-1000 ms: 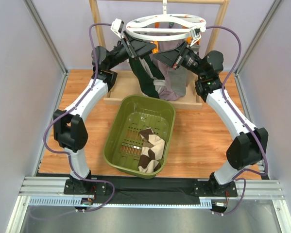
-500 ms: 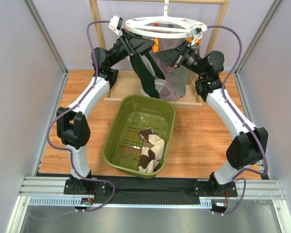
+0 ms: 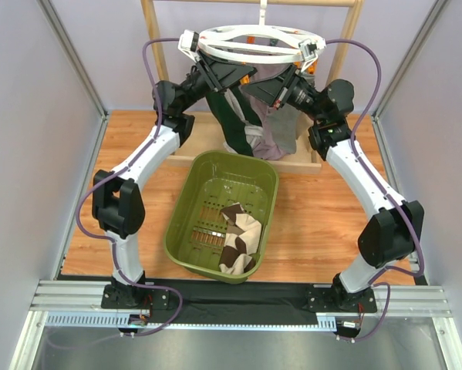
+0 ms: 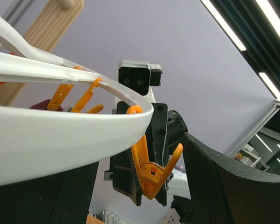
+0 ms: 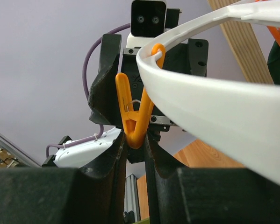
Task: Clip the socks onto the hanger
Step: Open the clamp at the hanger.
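Note:
The white ring hanger [image 3: 215, 54] hangs at the back, with both arms raised under it. A dark green sock [image 3: 232, 123] and a lilac-grey sock [image 3: 278, 127] dangle below the ring. A brown-and-cream argyle sock [image 3: 238, 239] lies in the basket. My right gripper [image 5: 135, 154] is shut on the lower tip of an orange clip [image 5: 135, 116] hanging from the ring [image 5: 214, 107]. My left gripper [image 4: 140, 205] is open, its fingers [image 4: 233, 186] standing wide on either side of that same clip [image 4: 154, 175]. No sock shows between either gripper's fingers.
An olive-green slotted basket [image 3: 186, 208] sits mid-table in front of the arms. The light wooden rack [image 3: 352, 38] carries the hanger, its base [image 3: 192, 142] lying behind the basket. Grey walls close in left and right.
My left arm has barely moved, its gripper still under the ring by the clip. The right gripper has stayed at the clip and closed slightly.

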You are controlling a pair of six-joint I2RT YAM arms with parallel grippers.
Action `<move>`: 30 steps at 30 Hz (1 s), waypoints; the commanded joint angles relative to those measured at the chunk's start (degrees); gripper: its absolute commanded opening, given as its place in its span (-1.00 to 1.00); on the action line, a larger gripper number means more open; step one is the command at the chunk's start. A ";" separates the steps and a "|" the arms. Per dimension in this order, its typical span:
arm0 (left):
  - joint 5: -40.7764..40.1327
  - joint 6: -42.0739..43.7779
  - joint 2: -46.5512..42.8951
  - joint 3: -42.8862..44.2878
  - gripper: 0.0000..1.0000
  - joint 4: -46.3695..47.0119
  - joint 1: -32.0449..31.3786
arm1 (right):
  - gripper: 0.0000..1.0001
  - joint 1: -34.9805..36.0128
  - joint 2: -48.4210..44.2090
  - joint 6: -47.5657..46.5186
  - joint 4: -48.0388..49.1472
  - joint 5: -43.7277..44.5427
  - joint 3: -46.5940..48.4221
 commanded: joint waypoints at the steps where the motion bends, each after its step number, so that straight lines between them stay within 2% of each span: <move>1: -2.89 3.44 -3.93 -0.48 0.53 4.43 -0.44 | -0.99 0.33 0.92 0.91 0.47 -1.43 2.59; 19: -7.46 -1.21 -3.32 -1.80 0.30 12.07 1.05 | -0.99 0.33 1.54 1.97 0.92 -1.96 3.65; 30: -4.65 -2.79 -1.82 1.80 0.00 10.05 0.61 | -0.99 0.33 1.36 1.88 0.83 -1.87 3.74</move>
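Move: The orange clamp hanging on the hanger's near rim lies right at the left fingertips, its middle about 2 cm right, 1 cm back and 1 cm below. From the right hand, which already pinches the clamp's lower end, that middle is some 3 cm up, 1 cm left and 1 cm forward. The white hanger ring's centre is roughly 14 cm ahead of the left hand, 3 cm right and 3 cm above; the green sock hangs about 10 cm ahead, 4 cm left and 18 cm below. Ease the left gripper about 2 cm to the left and 2 cm up, swinging it first some 1 cm forward and then back, with only a slight turn of the wrist. Narrow its fingers from three-quarters to about half open, keeping one on each side of the orange clamp's legs. Hold the right hand still, its fingers keeping their pinch on the clamp's lower end. ##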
